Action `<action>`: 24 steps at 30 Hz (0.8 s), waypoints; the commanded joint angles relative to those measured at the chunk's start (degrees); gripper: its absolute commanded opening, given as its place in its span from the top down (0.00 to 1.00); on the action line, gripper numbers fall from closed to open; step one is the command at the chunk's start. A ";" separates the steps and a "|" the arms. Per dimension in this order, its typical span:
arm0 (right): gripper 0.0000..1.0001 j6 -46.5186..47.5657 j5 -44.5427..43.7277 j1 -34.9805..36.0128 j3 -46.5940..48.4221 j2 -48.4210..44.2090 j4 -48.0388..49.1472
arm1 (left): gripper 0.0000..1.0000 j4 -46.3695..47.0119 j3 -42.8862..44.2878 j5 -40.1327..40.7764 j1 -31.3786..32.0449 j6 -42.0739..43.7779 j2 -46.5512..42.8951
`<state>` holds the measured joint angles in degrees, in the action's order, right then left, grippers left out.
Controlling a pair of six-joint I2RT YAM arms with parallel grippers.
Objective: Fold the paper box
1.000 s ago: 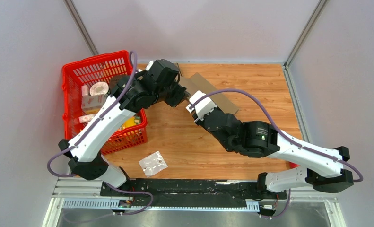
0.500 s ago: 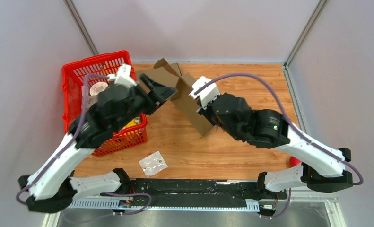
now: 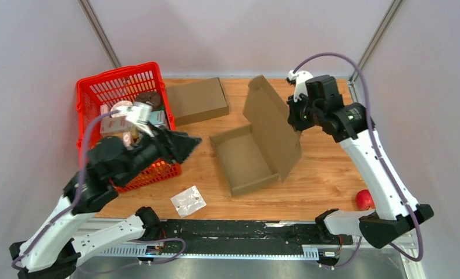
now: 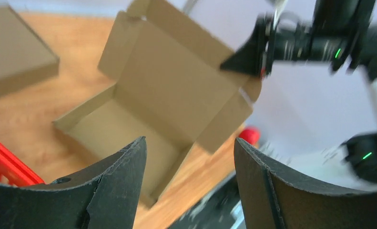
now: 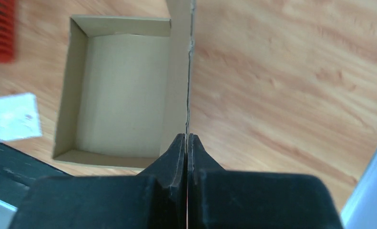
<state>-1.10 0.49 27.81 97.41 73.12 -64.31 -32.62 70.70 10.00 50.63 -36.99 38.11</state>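
The paper box (image 3: 245, 158) lies open in the middle of the table, its tray flat and its lid (image 3: 272, 125) tilted up on the right. My right gripper (image 3: 294, 114) is shut on the lid's free edge; in the right wrist view the fingertips (image 5: 187, 139) pinch the thin cardboard edge (image 5: 180, 71) above the tray (image 5: 119, 90). My left gripper (image 3: 190, 142) hangs open just left of the tray, touching nothing. In the left wrist view its fingers (image 4: 117, 179) frame the open box (image 4: 162, 95) from a distance.
A red basket (image 3: 120, 72) holding several items stands at the left. A closed cardboard box (image 3: 197, 100) lies at the back, beside the basket. A clear plastic packet (image 3: 188, 201) rests near the front edge, and a red ball (image 3: 364, 199) sits at the front right.
The left gripper has opened and drawn back to the left. The right gripper has shut on the lid and swung to the back right, and the box now lies open mid-table.
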 commanded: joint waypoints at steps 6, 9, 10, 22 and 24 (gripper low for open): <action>1.00 9.54 -1.73 -7.59 -13.03 -0.09 12.54 | 0.28 -11.41 -17.33 -4.96 3.76 6.05 9.53; 1.00 11.82 0.89 -8.74 -13.82 0.61 17.72 | 0.24 -13.78 -19.19 8.52 9.83 5.80 13.56; 1.00 12.78 1.00 -8.74 -13.39 2.10 17.82 | 0.24 -15.79 -19.02 10.11 10.79 3.01 15.40; 1.00 19.56 3.98 -10.67 -13.63 5.46 18.87 | 0.23 -12.31 -23.49 15.39 14.67 -13.89 36.86; 1.00 19.47 4.17 -10.67 -15.13 3.53 21.23 | 0.24 -11.94 -23.76 14.79 14.58 -13.28 39.05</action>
<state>16.91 1.43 17.02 83.42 80.07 -48.07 -48.07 47.92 22.94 65.12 -47.03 74.83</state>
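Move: The left hand, empty and open high above the table, has the plastic packet about 40 cm below, some 4 cm back and 2 cm to its left; the open tray lies about 8 cm ahead and 15 cm right, the red basket some 18 cm ahead and 20 cm left. The right hand holds the lid's free edge, with the tray about 10 cm to its left, 3 cm back and 27 cm below. The left hand plunges about 36 cm towards the plastic packet, swinging briefly right and then back as the wrist tips the level fingers until they point steeply down, still open and short of the packet. The shut right fingers keep their pinch on the lid's edge, sinking and easing right at first, then carrying it forward, some 8 cm down and 8 cm forward in all. ##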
